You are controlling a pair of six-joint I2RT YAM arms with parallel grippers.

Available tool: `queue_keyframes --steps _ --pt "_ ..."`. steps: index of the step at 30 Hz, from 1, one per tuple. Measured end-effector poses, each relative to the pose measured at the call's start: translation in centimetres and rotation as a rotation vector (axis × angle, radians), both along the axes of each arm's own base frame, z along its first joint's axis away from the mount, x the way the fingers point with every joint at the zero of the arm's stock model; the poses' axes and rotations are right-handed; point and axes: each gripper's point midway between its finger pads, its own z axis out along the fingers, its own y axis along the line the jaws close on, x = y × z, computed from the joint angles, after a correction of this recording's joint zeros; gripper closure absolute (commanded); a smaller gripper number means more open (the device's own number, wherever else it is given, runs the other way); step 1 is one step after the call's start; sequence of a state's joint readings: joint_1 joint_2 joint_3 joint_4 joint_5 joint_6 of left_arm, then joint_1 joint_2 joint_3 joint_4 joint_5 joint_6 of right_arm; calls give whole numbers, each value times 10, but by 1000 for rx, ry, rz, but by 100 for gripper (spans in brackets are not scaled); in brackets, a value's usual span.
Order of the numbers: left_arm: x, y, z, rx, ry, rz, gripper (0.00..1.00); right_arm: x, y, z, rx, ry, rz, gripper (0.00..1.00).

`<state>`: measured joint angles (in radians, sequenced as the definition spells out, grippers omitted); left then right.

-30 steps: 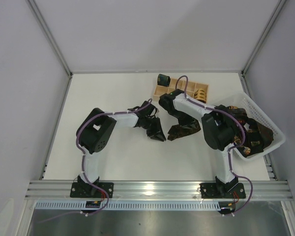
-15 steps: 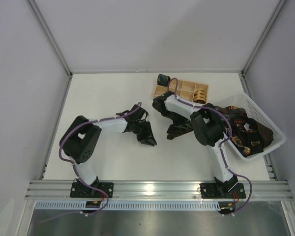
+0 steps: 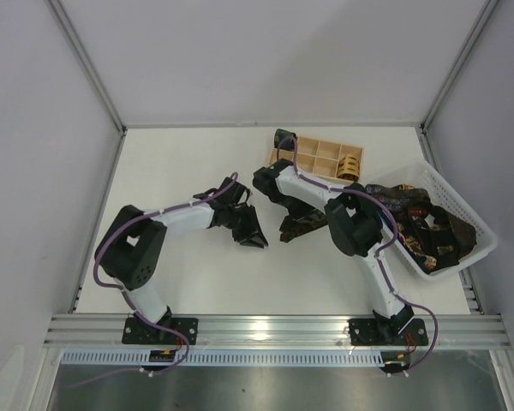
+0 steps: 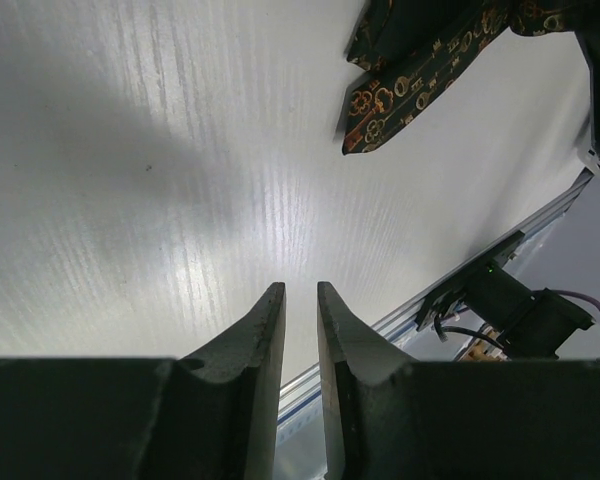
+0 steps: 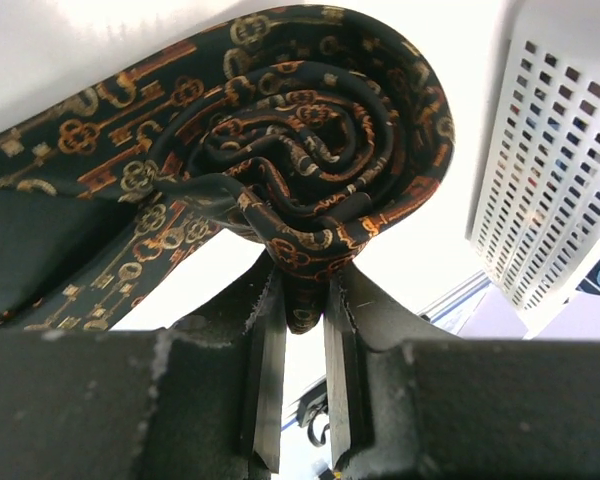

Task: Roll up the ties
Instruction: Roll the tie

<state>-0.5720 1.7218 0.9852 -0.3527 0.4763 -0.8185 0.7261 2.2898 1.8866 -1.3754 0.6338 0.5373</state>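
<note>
A dark tie (image 5: 320,130) with a gold-and-orange key pattern is wound into a loose coil, and my right gripper (image 5: 302,290) is shut on the coil's lower edge. From above, that tie (image 3: 298,224) trails on the white table below the right gripper (image 3: 281,204). Its flat tail (image 4: 410,80) shows at the upper right of the left wrist view. My left gripper (image 4: 300,290) hovers over bare table with a narrow gap between its jaws and nothing in it. It sits just left of the tie (image 3: 254,238).
A wooden compartment tray (image 3: 319,154) stands at the back with a tan-gold coil (image 3: 349,163) in it and a dark green coil (image 3: 283,137) at its left end. A white mesh basket (image 3: 475,224), also (image 5: 560,170), holds several loose ties (image 3: 428,231) at the right.
Both grippers have shifted left. The held tie has travelled left with the right gripper. The left arm's elbow has swung out left.
</note>
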Motion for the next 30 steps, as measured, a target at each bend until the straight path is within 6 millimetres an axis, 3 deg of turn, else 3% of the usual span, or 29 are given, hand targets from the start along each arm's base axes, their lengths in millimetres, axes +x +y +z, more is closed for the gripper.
queue_keyframes --steps 3,10,17,22,26,30 --pt "1 2 -1 2 3 6 75 -2 2 -1 8 6 1 100" --pt "5 9 -2 8 -10 4 75 -15 18 4 200 99 -59 100" --pt "21 33 10 10 -44 51 75 -39 57 39 648 202 -160 100" --pt "33 58 31 19 -104 96 74 -51 101 60 985 268 -204 100" --pt "35 75 49 41 -159 121 73 -59 129 61 1232 319 -252 100" --pt "31 79 60 48 -189 118 72 -67 142 53 1391 376 -316 100"
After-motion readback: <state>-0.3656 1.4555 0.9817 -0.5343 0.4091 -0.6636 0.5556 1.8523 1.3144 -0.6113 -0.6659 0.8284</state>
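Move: My right hand still pinches the rim of the rolled tie, its middle just below and about 1 cm right of my pads; it is going to the bare table some 14 cm to the left and 7 cm back. The loose tail lies roughly 5 cm back and 5 cm left of that hand, the compartment box about 17 cm ahead and 2 cm right. From my empty left hand the roll is some 8 cm ahead and 14 cm right. I keep the roll pinched in my right hand and carry it about 14 cm left and 7 cm back, arching up some 6 cm before starting down again, while I roll the wrist about 80 degrees so the fingers swing from down-right to down-left. My left hand clears the landing spot with its fingers unchanged, easing left, then also rising and going slightly forward. ##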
